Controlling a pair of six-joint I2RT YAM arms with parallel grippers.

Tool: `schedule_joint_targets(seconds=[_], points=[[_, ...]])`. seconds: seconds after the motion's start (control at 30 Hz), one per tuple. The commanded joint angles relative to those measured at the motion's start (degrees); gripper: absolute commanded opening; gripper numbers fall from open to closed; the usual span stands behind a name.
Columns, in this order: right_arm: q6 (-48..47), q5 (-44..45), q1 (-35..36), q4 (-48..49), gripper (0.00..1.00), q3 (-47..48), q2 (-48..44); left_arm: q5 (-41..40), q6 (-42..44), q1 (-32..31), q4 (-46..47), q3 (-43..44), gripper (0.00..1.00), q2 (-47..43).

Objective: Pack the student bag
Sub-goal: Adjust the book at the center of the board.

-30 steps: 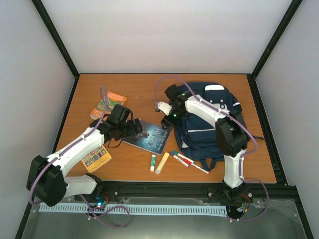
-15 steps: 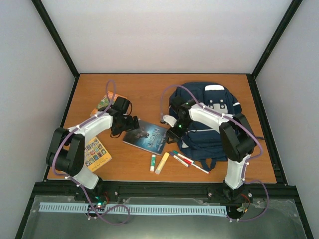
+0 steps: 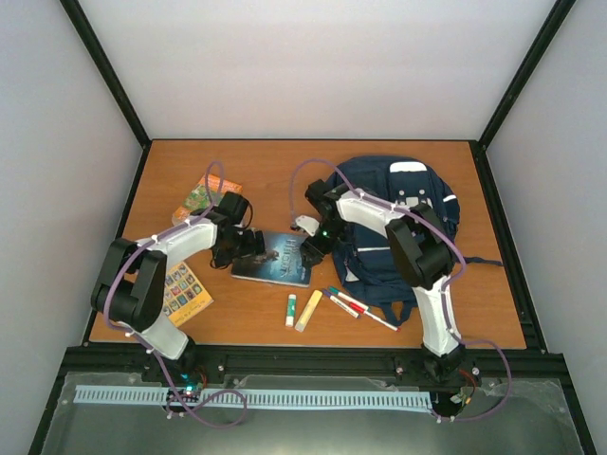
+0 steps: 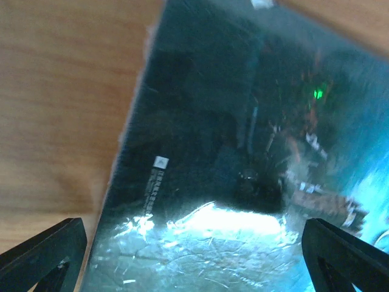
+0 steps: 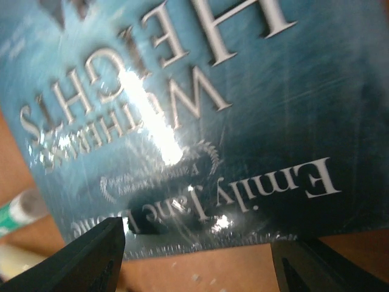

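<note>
The student bag (image 3: pixel 403 223), navy with a white patch, lies flat at the right of the table. Left of it lies a dark teal book (image 3: pixel 277 260) titled Wuthering Heights. My left gripper (image 3: pixel 248 248) hovers low over the book's left end. In the left wrist view the glossy cover (image 4: pixel 231 152) fills the frame, and my left gripper (image 4: pixel 194 267) is wide open with nothing held. My right gripper (image 3: pixel 309 235) is at the book's right end, beside the bag. The right wrist view shows the right gripper (image 5: pixel 200 261) open, straddling the edge of the cover (image 5: pixel 200 121).
A glue stick (image 3: pixel 291 310), a yellow bar (image 3: pixel 308 310) and markers (image 3: pixel 358 307) lie near the front edge. A yellow picture booklet (image 3: pixel 185 293) sits front left. An orange-green book (image 3: pixel 206 195) lies behind the left arm.
My right gripper has come down and a little toward the front at the book's right end. The left arm has folded in at the book's left end, and the book has turned slightly.
</note>
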Motion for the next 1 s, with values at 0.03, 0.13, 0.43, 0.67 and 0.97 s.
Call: schedule_joint_targets(seconds=[0.03,0.13,0.43,0.67,0.97], points=[[0.70,5.58,0.20,3.26,0.68,9.01,6.11,3.79,-0.13,-1.14,1.86,-2.87,1.00,-0.71],[1.02,7.37,-0.60,2.81,0.69,16.40,11.40,4.52,-0.94,-2.63,1.99,-4.65,1.00,-3.43],[3.13,3.47,-2.72,-2.05,0.69,52.16,30.08,6.05,-4.47,-8.06,1.76,-9.98,0.97,-11.25],[3.57,4.95,-3.98,-1.66,0.72,46.76,20.78,3.91,-3.99,-8.05,-6.31,-8.15,0.97,-20.74],[9.58,0.10,-4.44,8.37,0.70,20.91,2.31,-6.38,-2.33,-4.23,-3.63,-1.49,1.00,-14.02]])
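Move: The book lies flat, long side across the board. Its middle is about 6 cm to the left hand's right, 3 cm back and 3 cm below; from the right hand it is roughly 9 cm left, 1 cm back and 2 cm below. The orange book sits 10 cm ahead and 9 cm left of the left hand. From the right hand, the green marker is some 13 cm back and 4 cm left, and the backpack 18 cm right and 6 cm ahead. With both grippers still open and low at opposite ends of the book, the right hand sweeps nearly level about 18 cm forward and 8 cm left, pushing the book's right end outward, while the left hand dips slightly and drags the left end some 7 cm back and a little right, so that the two turn the book counter-clockwise between them. Both then rise clear of the cover, the right by roughly 9 cm while easing back and right with its wrist tipped some 20 degrees, the left by about 7 cm from its low point and finally coming a little forward again. ##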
